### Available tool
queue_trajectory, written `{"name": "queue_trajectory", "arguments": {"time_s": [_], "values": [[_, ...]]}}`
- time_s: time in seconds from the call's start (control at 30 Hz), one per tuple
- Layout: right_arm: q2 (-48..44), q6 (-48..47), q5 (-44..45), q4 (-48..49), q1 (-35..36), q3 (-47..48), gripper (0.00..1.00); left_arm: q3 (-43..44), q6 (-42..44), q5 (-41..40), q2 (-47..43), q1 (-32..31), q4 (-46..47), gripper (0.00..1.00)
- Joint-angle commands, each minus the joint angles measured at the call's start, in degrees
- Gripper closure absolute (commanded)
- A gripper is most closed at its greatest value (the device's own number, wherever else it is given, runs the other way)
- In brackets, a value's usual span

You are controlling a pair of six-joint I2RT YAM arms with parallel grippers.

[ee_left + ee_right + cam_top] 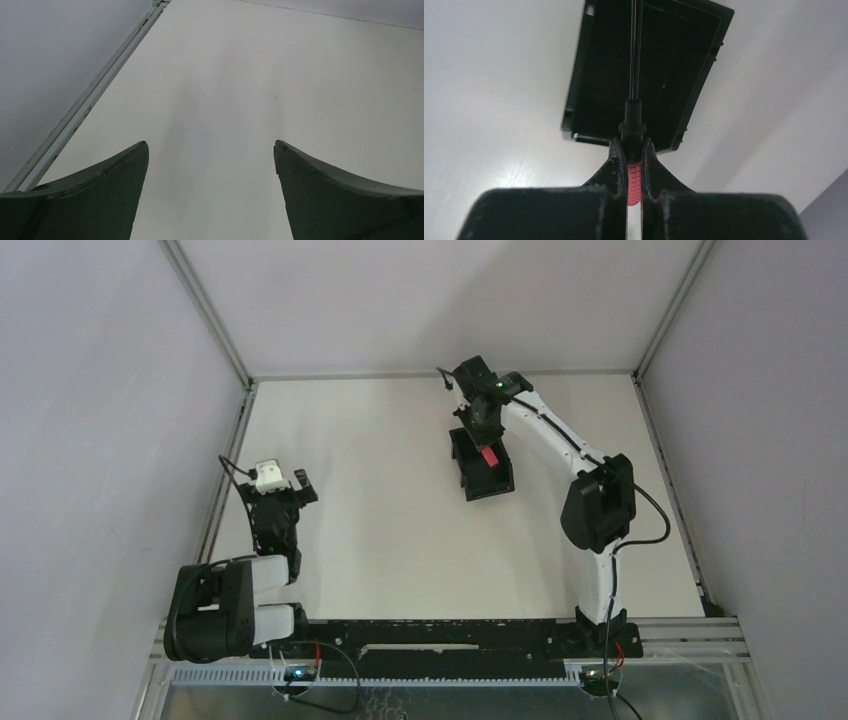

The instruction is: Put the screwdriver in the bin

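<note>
The black bin (482, 468) stands on the white table right of centre; the right wrist view shows its open inside (664, 60). My right gripper (487, 445) hangs over the bin and is shut on the screwdriver (489, 457). In the right wrist view the red-pink handle (634, 184) is pinched between the fingers (614, 165), and the thin black shaft (636, 50) points out over the bin's interior. My left gripper (284, 483) is open and empty above bare table at the left, its fingers (115, 190) spread wide.
A metal frame rail (95, 95) runs along the table's left edge beside my left gripper. Grey walls enclose the table on three sides. The right arm's elbow (598, 502) stands right of the bin.
</note>
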Motion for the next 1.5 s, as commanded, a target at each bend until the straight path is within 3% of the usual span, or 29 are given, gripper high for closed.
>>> {"name": "queue_trajectory", "arguments": {"time_s": [0.0,0.13,0.23,0.33,0.4,0.57,0.77,0.8,0.87,0.9,1.23,1.47], "values": [[2.8,-7.3,4.7,7.8,0.4,-5.2,1.00,2.0,0.9,-0.4,-0.5,-0.2,1.8,0.00],[4.0,-7.8,3.6,12.1,0.3,-8.8,0.99,2.1,0.9,-0.4,-0.5,-0.2,1.8,0.00],[5.3,-7.3,3.5,14.0,0.4,-9.7,0.86,2.0,0.9,-0.4,-0.5,-0.2,1.8,0.00],[6.5,-6.7,3.7,14.1,0.3,-9.4,0.62,2.0,0.9,-0.4,-0.5,-0.3,1.8,0.00],[6.8,-6.2,4.3,13.3,0.4,-8.9,0.56,2.0,0.9,-0.4,-0.5,-0.2,1.8,0.00],[3.9,-5.0,5.8,11.4,0.3,-8.0,0.52,2.1,0.9,-0.4,-0.5,-0.2,1.8,0.00],[-6.1,-1.3,6.1,12.1,0.0,-9.7,0.47,2.0,0.9,-0.4,-0.5,-0.2,1.8,0.00],[-8.2,-0.6,6.0,12.8,-0.1,-10.8,0.42,2.0,0.9,-0.5,-0.5,-0.3,1.8,0.00],[-13.0,0.8,5.5,15.0,-0.3,-14.4,0.03,2.0,1.0,-0.4,-0.5,-0.2,1.8,0.00],[-15.5,1.5,4.9,16.1,-0.3,-16.3,0.01,2.0,0.9,-0.4,-0.5,-0.2,1.8,0.00],[-46.2,9.9,-3.4,33.6,-2.8,-45.9,0.00,2.0,0.9,-0.4,-0.5,-0.3,1.8,0.00],[-63.7,18.0,4.0,42.3,-3.6,-67.8,0.00,2.0,0.9,-0.4,-0.5,-0.2,1.8,0.00]]}}
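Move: Just ahead of the right hand, which holds the screwdriver by the front of its handle, lies the middle of the bin, about 5 cm farther out, 1 cm to the right and some 13 cm below. Nothing else stands near it on the bare table. From the left hand, the bin is roughly 10 cm ahead, 39 cm to the right and 8 cm lower. Lowering the screwdriver about 9 cm towards the near half of the bin, the right hand opens its fingers about halfway there and lets go. It then rises some 18 cm clear, opening fully, and swings back towards the base and to the right, the fingers tipping up from steeply down to point more forward. It sinks about 4 cm at the end. ##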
